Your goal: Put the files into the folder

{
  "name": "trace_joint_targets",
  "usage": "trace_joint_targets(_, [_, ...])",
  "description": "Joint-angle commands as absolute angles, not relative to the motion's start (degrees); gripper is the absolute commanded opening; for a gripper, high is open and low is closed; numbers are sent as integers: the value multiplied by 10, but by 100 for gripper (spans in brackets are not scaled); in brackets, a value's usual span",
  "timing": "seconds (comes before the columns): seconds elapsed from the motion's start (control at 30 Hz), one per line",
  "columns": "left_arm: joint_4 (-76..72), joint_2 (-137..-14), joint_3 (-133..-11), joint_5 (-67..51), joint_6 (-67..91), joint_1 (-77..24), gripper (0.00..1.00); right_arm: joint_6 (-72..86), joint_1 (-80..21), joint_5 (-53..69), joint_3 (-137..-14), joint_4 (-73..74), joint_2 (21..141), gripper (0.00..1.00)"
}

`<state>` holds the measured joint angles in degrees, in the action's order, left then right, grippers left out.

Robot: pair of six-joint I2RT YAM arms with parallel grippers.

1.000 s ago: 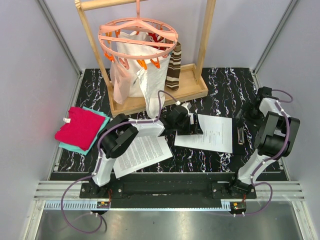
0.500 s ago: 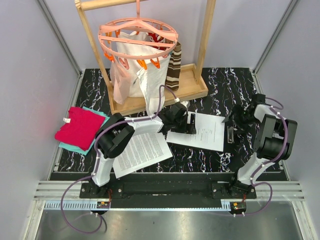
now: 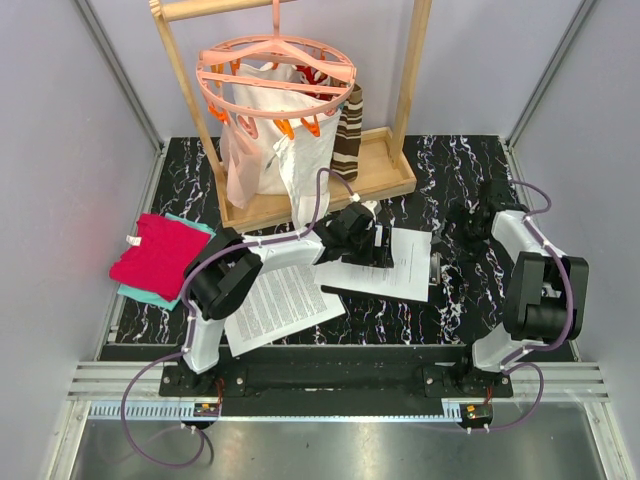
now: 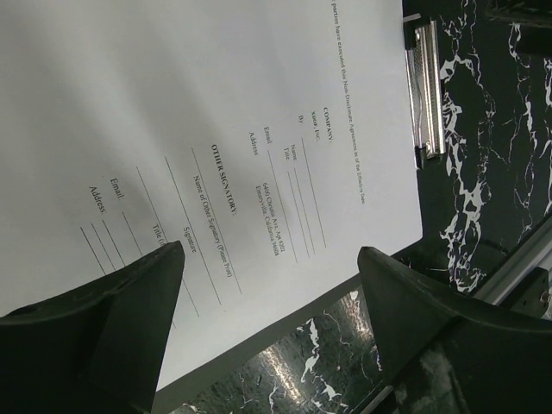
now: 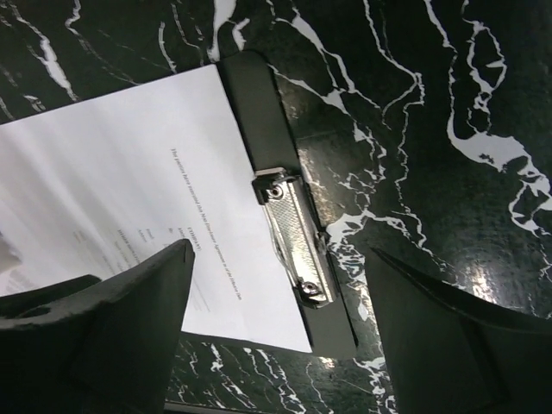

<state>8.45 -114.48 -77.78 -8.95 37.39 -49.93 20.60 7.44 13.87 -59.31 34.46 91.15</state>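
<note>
The black folder [image 3: 432,287] lies flat at the table's middle with a metal clip [image 3: 436,268] on its right edge. One white printed sheet [image 3: 400,262] lies on it. A second stack of densely printed files [image 3: 280,305] lies to its left near my left arm. My left gripper [image 3: 362,245] is open above the sheet's left end; its wrist view shows the sheet [image 4: 216,129], the folder's edge [image 4: 259,349] and the clip [image 4: 429,86]. My right gripper [image 3: 457,232] is open and empty just above the clip [image 5: 293,237] and the folder's spine [image 5: 250,112].
A wooden rack [image 3: 300,200] with a pink hanger ring [image 3: 275,75], a white cloth bag [image 3: 265,140] and a striped cloth stands at the back. Folded red-and-teal cloths [image 3: 160,258] lie at the left. Grey walls close in both sides.
The folder and its sheet have slid left and turned a little. My right gripper has moved left, following the clip edge. My left gripper has shifted slightly left.
</note>
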Motion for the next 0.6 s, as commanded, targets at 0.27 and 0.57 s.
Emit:
trace_joint_targets(0.27, [36, -1159, -795, -111, 399, -501, 85, 156, 26, 85, -592, 396, 937, 63])
trace_joint_targets(0.57, [33, -1178, -792, -116, 399, -500, 85, 136, 6, 94, -613, 404, 982, 53])
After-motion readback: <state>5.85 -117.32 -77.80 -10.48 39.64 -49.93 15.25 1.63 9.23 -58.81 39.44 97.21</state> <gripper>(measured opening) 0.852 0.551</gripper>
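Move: The folder's metal clip lies some 5 cm back from the right gripper, about 2 cm to its left and 6 cm below. The top sheet's middle, on the folder, is roughly 16 cm to the left of the right gripper, 3 cm back and 6 cm below. From the left gripper, that sheet's middle is about 2 cm to the left, level fore and aft and 4 cm below. The clip is some 12 cm to the left gripper's right, level fore and aft and 4 cm below. Lower the right gripper onto a line with the folder's clip, sinking about 4 cm while drawing back 3.5 cm and slightly left. Tip its fingers some 10 degrees further back, turn them a little counter-clockwise, and narrow them to about half open astride the clip. Keep the left gripper wide and nearly still, then dip it 1.5 cm towards the sheet. ##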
